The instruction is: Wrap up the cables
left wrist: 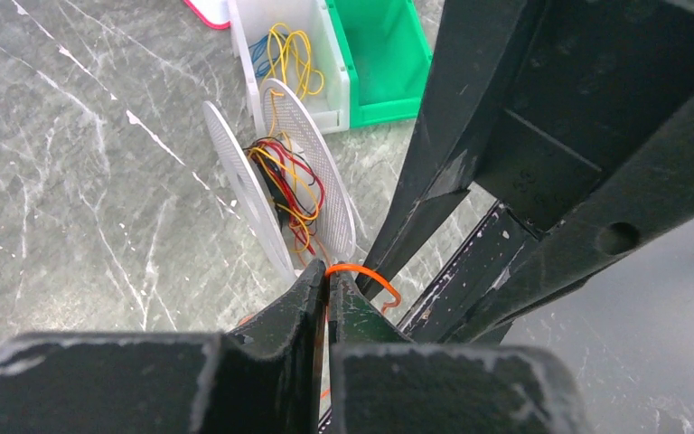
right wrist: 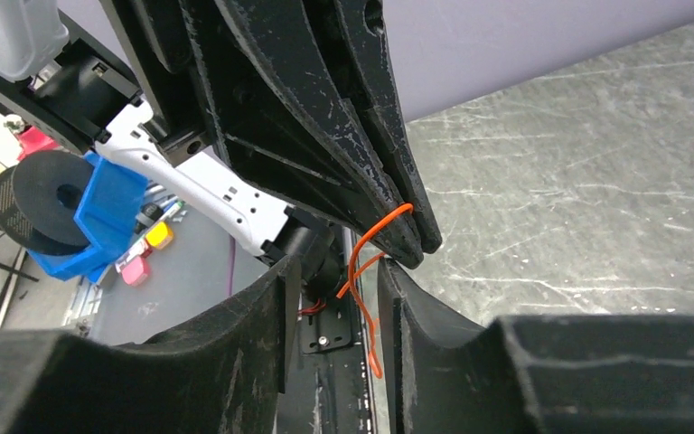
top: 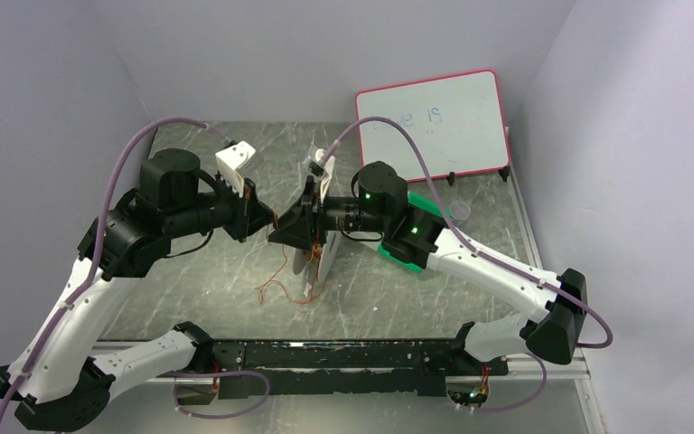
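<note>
The orange-red cable (left wrist: 361, 273) is a thin wire. My left gripper (left wrist: 328, 276) is shut on it, and a short loop arcs out of the fingertips. In the right wrist view the same cable (right wrist: 361, 271) hangs from the left gripper's shut fingers (right wrist: 398, 226) down between my right gripper's (right wrist: 336, 267) open fingers, which do not pinch it. From above, the left gripper (top: 271, 220) and the right gripper (top: 282, 233) meet tip to tip above the table. The rest of the cable (top: 280, 287) lies loose below them. The white spool (left wrist: 280, 181) stands on edge with red and yellow wire on it.
A white bin (left wrist: 334, 81) with yellow and blue wire loops and a green bin (left wrist: 379, 54) stand to the right of the spool. A whiteboard (top: 434, 122) leans at the back right. A small cup (top: 460, 211) sits near it. The black rail (top: 343, 354) runs along the near edge.
</note>
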Robot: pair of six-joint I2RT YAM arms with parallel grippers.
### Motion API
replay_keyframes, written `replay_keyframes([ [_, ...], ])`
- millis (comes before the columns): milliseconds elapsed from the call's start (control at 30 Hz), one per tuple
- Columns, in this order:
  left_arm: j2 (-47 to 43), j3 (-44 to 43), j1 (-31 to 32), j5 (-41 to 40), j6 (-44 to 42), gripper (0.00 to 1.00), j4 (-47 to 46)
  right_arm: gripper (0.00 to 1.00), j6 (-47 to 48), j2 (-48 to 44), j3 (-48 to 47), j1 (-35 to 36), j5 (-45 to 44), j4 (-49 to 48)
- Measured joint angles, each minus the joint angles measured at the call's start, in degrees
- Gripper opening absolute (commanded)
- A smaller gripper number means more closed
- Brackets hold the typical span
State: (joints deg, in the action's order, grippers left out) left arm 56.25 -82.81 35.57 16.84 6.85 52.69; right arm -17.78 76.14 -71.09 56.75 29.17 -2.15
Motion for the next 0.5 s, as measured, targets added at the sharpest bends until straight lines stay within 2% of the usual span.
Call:
replay_keyframes([
  [100, -0.2, 0.2, 0.0, 0.2, 0.0, 0.07, -0.3, 0.36, -0.5, 1.0, 0.1, 0.0, 0.6, -0.4],
  [167, -0.4, 0.2, 0.0, 0.4, 0.0, 0.07, -0.6, 0.30, -0.9, 1.8, 0.1, 0.0, 1.1, -0.6],
  [333, -1.2, 0.3, 0.0, 1.3, 0.0, 0.07, -0.7, 0.00, -1.5, 3.0, 0.1, 0.0, 1.4, -1.0],
  [500, -1.8, 0.9, 0.0, 1.4, 0.0, 0.07, -0.8, 0.00, -1.7, 2.8, 0.6, 0.0, 1.7, -1.7],
])
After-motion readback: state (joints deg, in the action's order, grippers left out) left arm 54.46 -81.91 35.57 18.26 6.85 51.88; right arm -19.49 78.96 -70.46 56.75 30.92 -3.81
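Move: Just off the right fingertips, between its half-open fingers, the orange cable that the left gripper holds runs about 1 cm to the left and 2 cm below; the left gripper's tips are roughly 2 cm ahead and 2 cm left. The cable spool stands some 10 cm ahead, 7 cm right and 27 cm below, the white box about 23 cm ahead, 21 cm right and 32 cm below. For the left hand, that stretch of cable is some 2 cm back, 1 cm right and 2 cm lower. Sinking about 2 cm and easing 1 cm to the left, the right hand brings its fingers over the short orange loop beside the left gripper's tips, then stops and shuts them from nearly half open, pinching the cable. The left hand keeps its pinch on the cable and shifts back just under 1 cm. ##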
